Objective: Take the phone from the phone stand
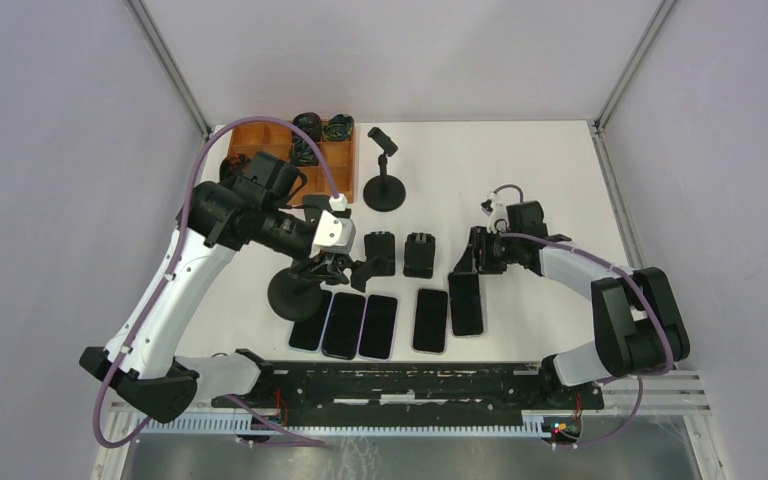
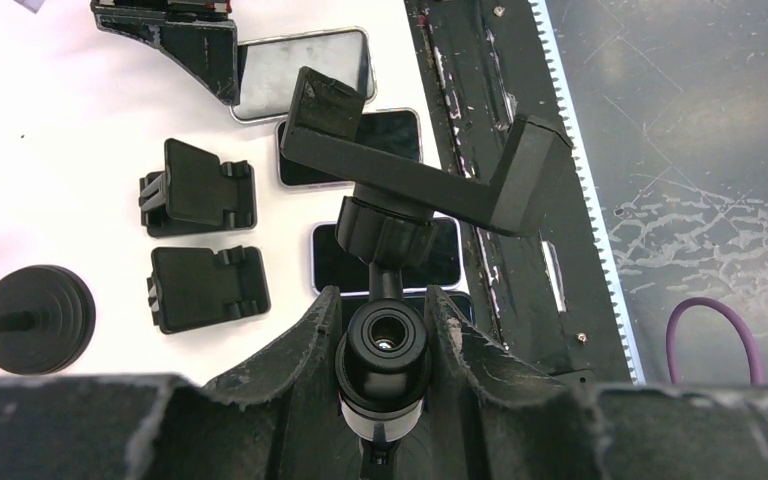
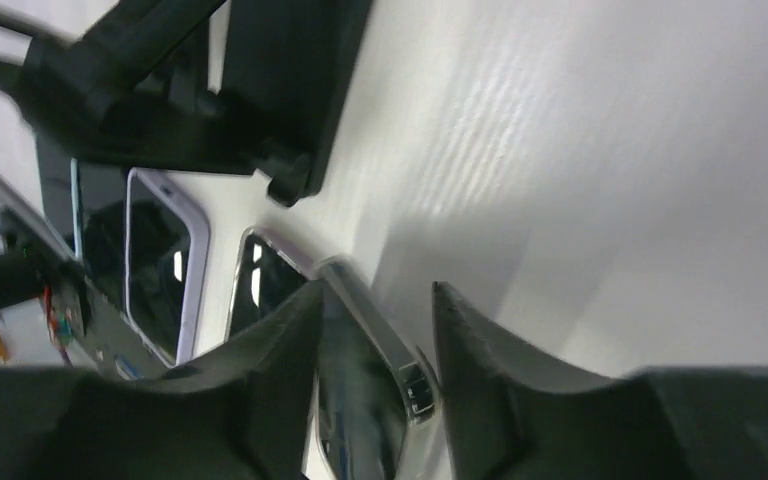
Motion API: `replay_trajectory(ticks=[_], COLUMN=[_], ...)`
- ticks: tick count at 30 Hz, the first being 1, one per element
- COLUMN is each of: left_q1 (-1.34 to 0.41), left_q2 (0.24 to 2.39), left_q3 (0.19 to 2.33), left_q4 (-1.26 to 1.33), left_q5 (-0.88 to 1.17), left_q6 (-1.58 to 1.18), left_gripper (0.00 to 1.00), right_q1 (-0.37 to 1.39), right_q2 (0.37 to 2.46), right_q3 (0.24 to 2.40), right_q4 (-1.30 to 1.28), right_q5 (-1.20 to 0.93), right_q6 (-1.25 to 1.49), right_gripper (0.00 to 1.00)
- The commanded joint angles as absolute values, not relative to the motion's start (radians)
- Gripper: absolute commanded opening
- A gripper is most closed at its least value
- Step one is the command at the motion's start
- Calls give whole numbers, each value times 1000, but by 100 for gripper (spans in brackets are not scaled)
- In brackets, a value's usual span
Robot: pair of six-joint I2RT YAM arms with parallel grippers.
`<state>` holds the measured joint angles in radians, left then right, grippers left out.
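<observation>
The black phone stand (image 1: 295, 293) has a round base and an empty clamp cradle (image 2: 420, 170). My left gripper (image 1: 332, 265) (image 2: 382, 292) is shut on the stand's neck just below the ball joint. The phone (image 1: 466, 303) lies flat on the table, rightmost in a row of phones. My right gripper (image 1: 473, 262) is over its far end. In the right wrist view the phone (image 3: 370, 380) sits between the fingers of that gripper (image 3: 376, 288). Its jaws are parted, with a gap between the right finger and the phone's edge.
Several other phones (image 1: 343, 325) lie side by side near the front. Two small folded black stands (image 1: 379, 252) (image 1: 420, 254) sit behind them. Another stand (image 1: 385, 185) is upright further back, beside a wooden tray (image 1: 260, 140) of cables. A black rail (image 1: 410, 383) runs along the near edge.
</observation>
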<state>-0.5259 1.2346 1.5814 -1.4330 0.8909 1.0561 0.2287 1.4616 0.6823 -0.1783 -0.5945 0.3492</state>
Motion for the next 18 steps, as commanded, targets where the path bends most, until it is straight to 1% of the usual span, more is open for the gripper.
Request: replay_trajectory(ticks=[1,2,3,4,6,10,12,15,18], left_q1=[-530,-529,-531,-530,-530,-529,-529,-530,-530], left_q2=[1216,1216,1216,1217,1220,1227,1230,1233,1236], left_q3=[1625,1624,1622,1621,1623,1629,1634,1640,1646], left_q4=[-1386,-1385,-1385,-1385,-1385,-1382,-1382,-1381,-1380], left_q5=[895,892,890,890,896,909,914,915,921], left_q6=[1038,1038,1040,1040,1040,1037,1035,1031,1027], left_gripper=[2,2,2,2,2,2,2,2,2], right_q1=[229,230,229,228,229,231,239,280,367], right_q2=[1427,1404,1387,1363,1313,1193,1131,1077,1040], right_q3=[727,733,740,753,771,816,857,923,947], right_q4=[-123,-133,-147,-165,-180,-187,-174,-142,-19], right_q5=[-411,-375,-349,-321,-300,-287,-330,-460,-670], right_q6=[363,364,361,358,362,398,414,436,483], right_gripper=[59,68,78,85,90,96,98,98,98])
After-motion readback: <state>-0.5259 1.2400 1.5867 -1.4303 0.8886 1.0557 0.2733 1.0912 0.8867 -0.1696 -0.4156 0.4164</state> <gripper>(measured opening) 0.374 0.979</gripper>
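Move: The phone being set down reaches back towards the robot from the right hand's fingers, which are still at its far end; its middle lies about 7 cm back, 1 cm right and 3 cm below the hand. Another phone lies some 9 cm to the left of it and 4 cm nearer the base. The near black stand is about 11 cm left of the right hand and 4 cm ahead. From the left hand, this phone is roughly 32 cm right, 5 cm ahead and 28 cm below. Slipping forward and a little right at first, close over the table, the right hand spreads its already loosening fingers nearly fully and comes free of the phone's far end. It then climbs steeply, ending about 19 cm up and 5 cm forward, tipping its fingers up some 30 degrees and swinging back left late in the rise. ##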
